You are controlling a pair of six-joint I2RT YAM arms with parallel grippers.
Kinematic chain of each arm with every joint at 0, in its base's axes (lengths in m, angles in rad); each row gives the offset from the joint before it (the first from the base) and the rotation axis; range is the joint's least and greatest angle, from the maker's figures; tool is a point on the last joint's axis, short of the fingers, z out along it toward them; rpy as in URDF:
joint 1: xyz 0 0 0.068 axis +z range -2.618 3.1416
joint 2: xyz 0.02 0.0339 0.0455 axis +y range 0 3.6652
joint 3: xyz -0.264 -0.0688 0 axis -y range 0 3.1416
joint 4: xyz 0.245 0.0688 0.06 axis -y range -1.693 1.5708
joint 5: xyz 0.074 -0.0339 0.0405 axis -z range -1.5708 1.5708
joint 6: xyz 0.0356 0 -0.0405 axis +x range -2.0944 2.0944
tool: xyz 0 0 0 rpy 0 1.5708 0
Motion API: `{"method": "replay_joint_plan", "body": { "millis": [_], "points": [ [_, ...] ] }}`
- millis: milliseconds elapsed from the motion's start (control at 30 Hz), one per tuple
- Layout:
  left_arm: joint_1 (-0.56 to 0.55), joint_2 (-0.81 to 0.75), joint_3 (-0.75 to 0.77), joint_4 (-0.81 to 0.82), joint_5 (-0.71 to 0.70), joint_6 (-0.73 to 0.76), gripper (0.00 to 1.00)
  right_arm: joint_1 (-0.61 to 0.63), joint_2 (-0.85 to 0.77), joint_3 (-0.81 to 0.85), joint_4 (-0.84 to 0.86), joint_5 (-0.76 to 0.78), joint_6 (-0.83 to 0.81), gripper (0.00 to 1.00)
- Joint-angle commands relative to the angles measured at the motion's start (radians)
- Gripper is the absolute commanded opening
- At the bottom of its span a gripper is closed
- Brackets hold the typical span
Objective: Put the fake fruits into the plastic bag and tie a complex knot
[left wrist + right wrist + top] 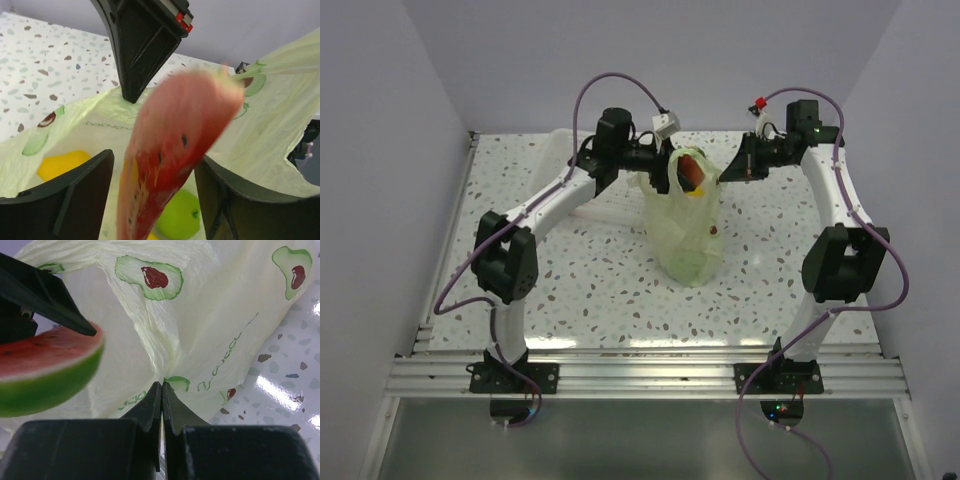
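Observation:
The pale green plastic bag [685, 235] with avocado prints stands open mid-table. My left gripper [670, 172] hovers over its mouth with the jaws wide apart. A red, green-rinded watermelon slice [170, 150] hangs blurred between the fingers, narrower than the gap [154, 157]. The slice also shows in the right wrist view [45, 370] under a left finger [45, 295]. Inside the bag lie a green apple [180, 220] and a yellow fruit [62, 164]. My right gripper [162, 384] is shut on the bag's rim [210, 325] and holds that side up [728, 172].
A clear-white plastic basket [560, 145] lies at the back left behind the left arm. The speckled tabletop [590, 280] ends at a metal rail along the near edge. Walls close in the back and both sides.

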Motion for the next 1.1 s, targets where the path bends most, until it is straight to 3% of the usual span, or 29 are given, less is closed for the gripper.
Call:
{"method": "replay_joint_plan", "body": {
  "millis": [0, 133, 300, 433, 500, 633, 800, 1067],
  "points": [
    [0.006, -0.061, 0.030, -0.087, -0.034, 0.105, 0.72, 0.000, -0.034, 0.024, 0.025, -0.022, 0.008, 0.00],
    [0.011, -0.078, 0.094, -0.151, -0.074, 0.187, 0.86, 0.000, -0.031, 0.029, 0.017, -0.019, 0.001, 0.00],
    [0.072, -0.112, 0.185, -0.174, -0.090, 0.189, 0.89, 0.002, -0.028, 0.028, 0.013, -0.019, -0.001, 0.00],
    [0.182, -0.254, 0.065, -0.040, -0.149, 0.087, 0.90, 0.000, -0.031, 0.024, 0.013, -0.017, -0.005, 0.00],
    [0.235, -0.299, -0.018, -0.038, -0.257, 0.139, 0.92, 0.000, -0.033, 0.026, 0.013, -0.019, -0.005, 0.00],
    [0.274, -0.350, -0.105, -0.191, -0.490, 0.305, 0.98, 0.000, -0.031, 0.018, 0.013, -0.017, -0.007, 0.00],
    [0.324, -0.275, -0.122, -0.297, -0.730, 0.336, 1.00, 0.000, -0.037, 0.011, 0.016, -0.014, -0.005, 0.00],
    [0.339, -0.046, 0.078, -0.604, -0.940, 0.258, 1.00, -0.001, -0.038, 0.028, -0.009, -0.004, -0.010, 0.00]
  ]
}}
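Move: The left hand holds the watermelon slice just inside the plastic bag's mouth; the bag's body lies roughly 15 cm below it, some 4 cm back and 3 cm to its right. The box's middle is about 19 cm ahead and 23 cm to the left; the red fruit inside it is some 13 cm ahead, 29 cm to the left and 24 cm below. From the right hand, the bag's middle is about 8 cm back, 6 cm to the left and 12 cm below. Dipping about a centimetre, the left hand opens its fingers wide and lets go of the watermelon slice in the bag's mouth, then rises clear. It swings some 27 cm left and 13 cm forward over the box, turning counter-clockwise about 50 degrees, then sinks fast towards the red fruit as the fingers tip downward. The right hand stays still, shut on the bag's edge. ##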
